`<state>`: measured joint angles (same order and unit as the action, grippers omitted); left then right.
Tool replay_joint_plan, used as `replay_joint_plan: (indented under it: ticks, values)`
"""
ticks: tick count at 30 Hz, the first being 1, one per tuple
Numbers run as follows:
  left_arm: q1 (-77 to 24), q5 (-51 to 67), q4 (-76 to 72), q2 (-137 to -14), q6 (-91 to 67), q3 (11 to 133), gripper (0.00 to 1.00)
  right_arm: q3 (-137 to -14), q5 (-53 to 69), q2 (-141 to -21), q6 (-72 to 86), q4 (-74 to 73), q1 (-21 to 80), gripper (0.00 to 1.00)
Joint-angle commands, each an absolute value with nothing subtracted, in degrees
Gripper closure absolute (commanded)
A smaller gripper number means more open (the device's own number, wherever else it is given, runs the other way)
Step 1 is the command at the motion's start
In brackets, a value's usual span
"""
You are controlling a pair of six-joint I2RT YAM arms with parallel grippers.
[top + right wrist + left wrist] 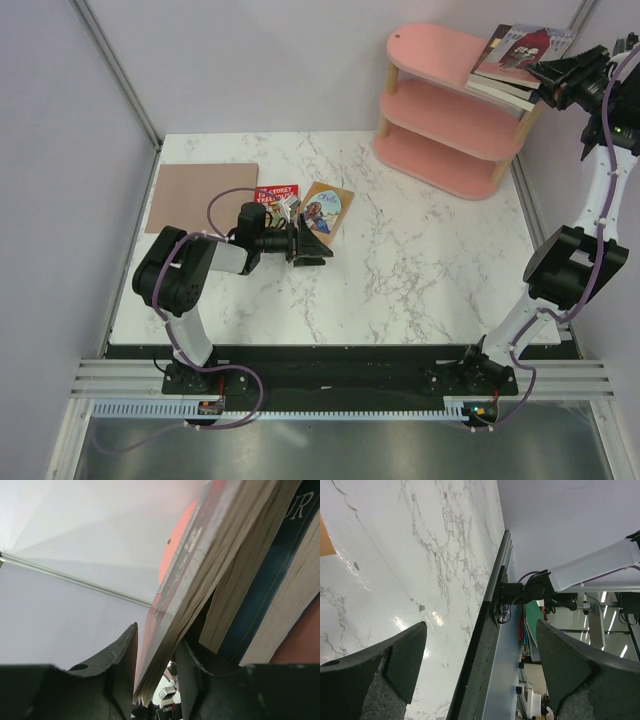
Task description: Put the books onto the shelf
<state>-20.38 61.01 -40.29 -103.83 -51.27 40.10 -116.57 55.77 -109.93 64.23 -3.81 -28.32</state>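
Observation:
Several books (pixel 520 55) lie stacked on the right end of the pink shelf's (pixel 440 100) top board. My right gripper (pixel 548 80) is at the stack's near edge. In the right wrist view its jaws (pixel 157 640) stand a little apart around the edge of the top book (pixel 210 565), with a gap on each side. A dark blue book (pixel 265 585) lies under it. A red book (pixel 275 195) and a tan book (pixel 328 208) lie on the marble table. My left gripper (pixel 300 242) hovers just in front of them, turned sideways, open (pixel 480 630) and empty.
A flat brown mat (pixel 203 195) lies at the table's far left. Grey walls close in the sides and back. The shelf's two lower boards (pixel 455 125) hold nothing. The black front rail (pixel 485 645) runs along the near edge.

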Motion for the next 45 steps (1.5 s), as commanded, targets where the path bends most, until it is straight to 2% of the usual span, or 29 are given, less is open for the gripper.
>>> replay_joint_plan:
  ticks: [1,5,6,7,9,27,45]
  values:
    - [-20.6,60.5,-40.4,-101.6,-48.6,39.7,0.05,-114.9,56.4,-107.2,63.4,-3.8,-29.3,0.54]
    - [-20.6,60.5,-40.4,-101.8,-48.4,39.7,0.05,-114.4,56.1,-106.5,63.4,-3.8,-29.7,0.41]
    - [-20.6,60.6,-40.4,-101.8,-48.4,39.6,0.05,-114.3,56.1,-106.4,63.5,-3.8,-29.8,0.28]
    - [-20.6,60.6,-40.4,-101.7,-48.3,39.6,0.05,-114.4,56.1,-106.3,63.6,-3.8,-29.9,0.22]
    - [-20.7,60.6,-40.4,-101.6,-48.3,39.6,0.05,-114.3,56.2,-106.2,63.7,-4.0,-30.0,0.02]
    - [-20.7,60.8,-40.5,-102.1,-47.9,39.0,0.05,-107.3,54.9,-101.2,56.8,-11.8,-33.7,0.02]
    - [-20.7,61.3,-40.4,-102.0,-47.5,39.0,0.04,-102.8,54.9,-92.3,54.8,-11.0,-35.9,0.02]
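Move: The red-covered book on top of the stack on the upper shelf has its near right edge between the right fingers, which are already partly open; its middle lies about 8 cm ahead and 5 cm to the left, roughly level. The three-book pile under it is centred some 7 cm ahead, 6 cm left and 5 cm lower. The shelf's top board is centred about 5 cm ahead, 15 cm left and 10 cm below. From the idle left hand the red-covered book is roughly 31 cm ahead, 40 cm right and 34 cm up. The red-covered book is let go: the right fingers spread from part-open to fully wide as the hand eases back and up a couple of centimetres off its near right edge. The hand then swings rightward and dips some 6 cm beside the pile, before drawing back and rising slightly, ending about 6 cm nearer the base and turned a little clockwise. ##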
